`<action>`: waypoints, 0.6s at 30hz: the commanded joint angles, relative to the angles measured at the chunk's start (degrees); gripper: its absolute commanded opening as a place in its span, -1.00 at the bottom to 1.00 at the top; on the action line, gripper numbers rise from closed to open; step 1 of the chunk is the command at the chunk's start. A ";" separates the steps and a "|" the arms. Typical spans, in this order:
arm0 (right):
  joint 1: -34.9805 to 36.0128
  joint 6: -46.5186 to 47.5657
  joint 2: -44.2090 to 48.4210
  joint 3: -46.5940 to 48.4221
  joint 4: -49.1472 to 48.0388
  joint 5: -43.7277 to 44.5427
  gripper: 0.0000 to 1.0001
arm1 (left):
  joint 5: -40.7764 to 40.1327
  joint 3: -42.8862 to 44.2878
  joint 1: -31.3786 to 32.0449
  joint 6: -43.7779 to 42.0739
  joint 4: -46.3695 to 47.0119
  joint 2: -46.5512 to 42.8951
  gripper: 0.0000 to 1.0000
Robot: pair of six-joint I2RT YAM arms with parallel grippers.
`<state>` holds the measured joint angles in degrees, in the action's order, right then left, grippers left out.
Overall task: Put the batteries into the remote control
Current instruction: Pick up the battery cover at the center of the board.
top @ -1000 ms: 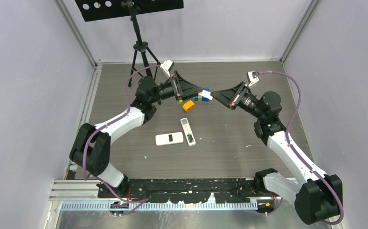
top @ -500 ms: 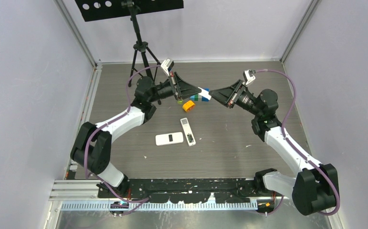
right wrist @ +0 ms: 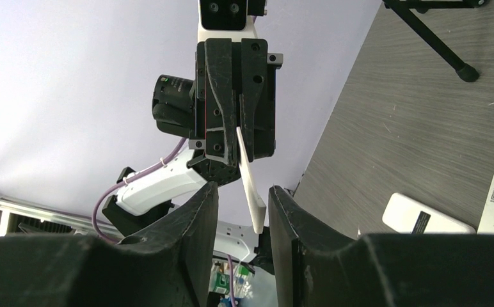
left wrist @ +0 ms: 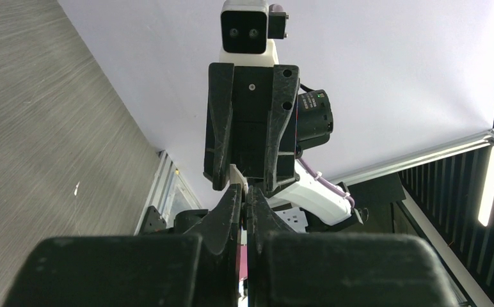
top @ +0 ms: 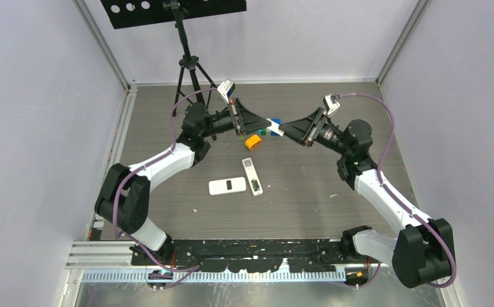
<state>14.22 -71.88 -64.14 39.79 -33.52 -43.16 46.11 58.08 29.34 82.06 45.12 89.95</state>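
Observation:
Above the far middle of the table my two grippers meet tip to tip. My left gripper (top: 269,123) (left wrist: 244,197) is shut on a thin white plate (top: 276,127) (left wrist: 236,175) (right wrist: 248,180). My right gripper (top: 285,132) (right wrist: 243,206) stands open around the plate's other end, and its fingers (right wrist: 283,208) do not touch it. A slim white remote control (top: 252,176) lies on the table below, with a wider white remote (top: 227,186) (right wrist: 427,220) to its left. The batteries do not show in any view.
An orange toy block (top: 253,141) and green and blue blocks (top: 265,132) lie on the table just under the grippers. A black tripod (top: 189,67) stands at the back left. Grey walls enclose the table on three sides.
My left gripper has shut on the white plate and my right gripper has opened off it. The right arm has shifted slightly left.

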 commanded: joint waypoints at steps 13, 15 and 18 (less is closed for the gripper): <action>0.57 11.20 0.94 2.13 15.53 4.27 -0.99 | -5.38 -2.57 -1.98 -15.32 -14.02 -4.81 0.16; 1.75 16.60 0.34 2.88 24.39 6.36 -0.99 | -12.85 -3.62 -2.64 -26.15 -26.06 -6.27 0.34; 6.71 26.84 -2.80 4.01 36.27 10.19 -0.99 | -24.25 -3.79 -2.80 -39.31 -40.45 -6.17 0.52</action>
<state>15.90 -59.77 -64.23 40.42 -15.07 -37.98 37.17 55.07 27.44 63.96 26.68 85.80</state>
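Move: The battery cover hangs in the air, its middle about 2 cm to the right of and 1 cm nearer than the left hand, whose shut fingers still pinch it; from the right hand it lies 3 cm left and 1 cm ahead, at its height. Some 28 cm below the right hand lie the open remote (3 cm back, 9 left), the white remote (5 back, 17 left) and the orange block (10 ahead, 8 left). The battery cover changes hands in mid-air: the right fingers, half open around its free end, shut on it almost in place, and only then do the left fingers spread wide and let go. Both hands then sink about 6 cm, tipping their fingertips down 10 to 15 degrees, the left also drawing forward and leftward off the cover. ##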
